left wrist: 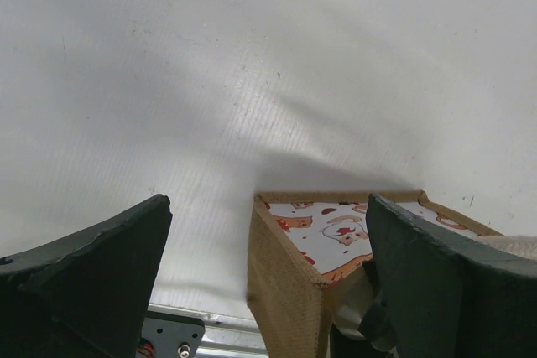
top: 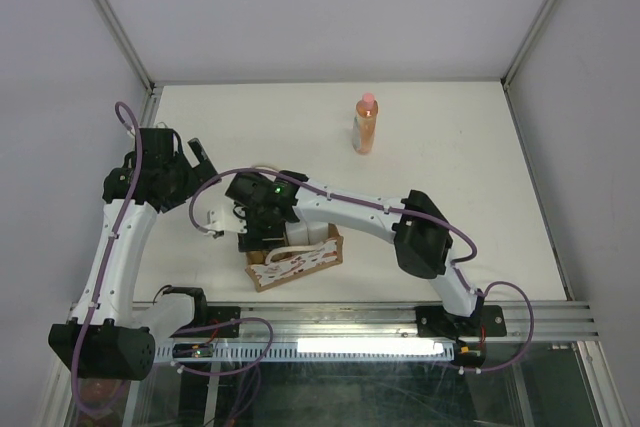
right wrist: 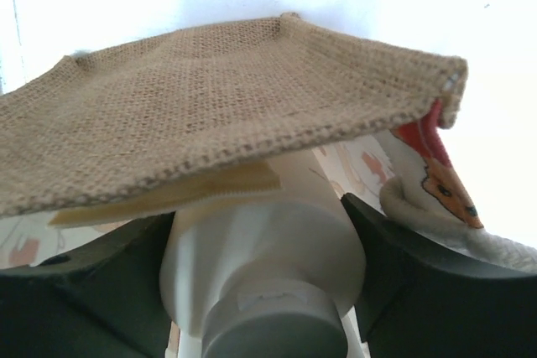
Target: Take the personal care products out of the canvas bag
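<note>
The canvas bag (top: pixel 300 265) sits on the table near the front edge, its tan burlap wall (right wrist: pixel 210 98) filling the right wrist view. My right gripper (top: pixel 262 237) reaches into its left end. Between its fingers (right wrist: pixel 260 236) is a white bottle (right wrist: pixel 268 215) with a dark grey cap (right wrist: pixel 277 333); both fingers press its sides, so it is shut on the bottle. An orange bottle with a pink cap (top: pixel 366 124) stands upright at the back of the table. My left gripper (top: pixel 188 162) hangs open left of the bag, and the bag's corner (left wrist: pixel 289 266) shows between its fingers (left wrist: pixel 267 207).
A cream rope handle (right wrist: pixel 436 224) lies beside the right finger. The white table (top: pixel 450 147) is walled on the left, back and right. A metal rail (top: pixel 400 317) runs along the front edge by the arm bases.
</note>
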Robot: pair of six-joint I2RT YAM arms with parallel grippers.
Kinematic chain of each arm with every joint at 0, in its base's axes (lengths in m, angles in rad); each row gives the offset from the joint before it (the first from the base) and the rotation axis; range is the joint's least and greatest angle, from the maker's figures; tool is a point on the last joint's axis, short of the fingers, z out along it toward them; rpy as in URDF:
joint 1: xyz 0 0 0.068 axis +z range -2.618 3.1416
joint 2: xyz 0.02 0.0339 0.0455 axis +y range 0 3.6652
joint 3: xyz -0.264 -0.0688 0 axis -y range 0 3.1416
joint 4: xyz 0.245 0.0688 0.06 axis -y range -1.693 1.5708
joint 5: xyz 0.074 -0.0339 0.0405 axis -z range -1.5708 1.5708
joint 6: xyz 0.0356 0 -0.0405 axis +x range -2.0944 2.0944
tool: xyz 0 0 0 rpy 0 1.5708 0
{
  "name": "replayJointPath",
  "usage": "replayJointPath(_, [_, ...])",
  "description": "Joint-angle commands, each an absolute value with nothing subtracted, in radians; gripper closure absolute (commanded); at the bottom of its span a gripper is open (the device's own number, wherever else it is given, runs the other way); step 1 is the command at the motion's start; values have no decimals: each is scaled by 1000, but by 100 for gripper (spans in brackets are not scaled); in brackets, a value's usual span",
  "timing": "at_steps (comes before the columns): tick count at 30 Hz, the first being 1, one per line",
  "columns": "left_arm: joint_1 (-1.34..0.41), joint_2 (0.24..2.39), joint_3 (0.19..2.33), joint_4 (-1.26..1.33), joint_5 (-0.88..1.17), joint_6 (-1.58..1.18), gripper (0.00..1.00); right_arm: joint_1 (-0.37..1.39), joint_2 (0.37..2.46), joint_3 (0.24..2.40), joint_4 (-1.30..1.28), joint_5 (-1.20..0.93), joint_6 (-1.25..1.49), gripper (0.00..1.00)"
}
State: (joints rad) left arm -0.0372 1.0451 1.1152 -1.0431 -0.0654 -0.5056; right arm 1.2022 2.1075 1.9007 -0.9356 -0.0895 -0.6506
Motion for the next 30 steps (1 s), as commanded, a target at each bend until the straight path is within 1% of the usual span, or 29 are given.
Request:
replayJointPath(1, [-26,1030,1149,-996,-45,-499,1,1204,2062,2009,-892,-90,-641,58])
replayJointPath(5, [-26,1020,1141,-995,-34,-514,1,1204,2024,2047,-903,-98,-631,80])
replayJointPath(7, [-25,1011,1136,-996,-31,-522,1,1204,2013,2065,-917,-100,-624,89])
replayJointPath(9, [-26,1002,1130,-996,-28,-532,1,1203,1999,2074,-927,-105,-612,95])
replayJointPath(11, [-26,994,1123,-996,-23,-542,1,1203,1983,2074,-931,-112,-596,100])
replayJointPath(23, [-26,968,1114,-990,-23,-583,1,1197,1870,2070,-973,-190,-457,100])
replayJointPath(30, [-26,967,1100,-981,-16,-592,1,1183,1827,2149,-1049,-217,-363,100])
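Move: The right gripper already has the cream bottle, whose middle is about 4 cm below the hand and roughly 1 cm left. Around it stands the canvas bag, its middle some 5 cm right, 2 cm back and 5 cm lower; two white bottles stand about 6 and 11 cm right, each some 1 cm ahead and 4 cm lower. From the left hand, the cream bottle is roughly 12 cm right, 6 cm back and 12 cm below. Keep the right fingers pinched on both sides of the cream bottle and draw it up about 10 cm towards and through the bag's mouth, easing off briefly after the first 3 cm, then rising faster. Late in the lift, let the wrist tilt some 15 degrees, fingertips swinging to the left. ##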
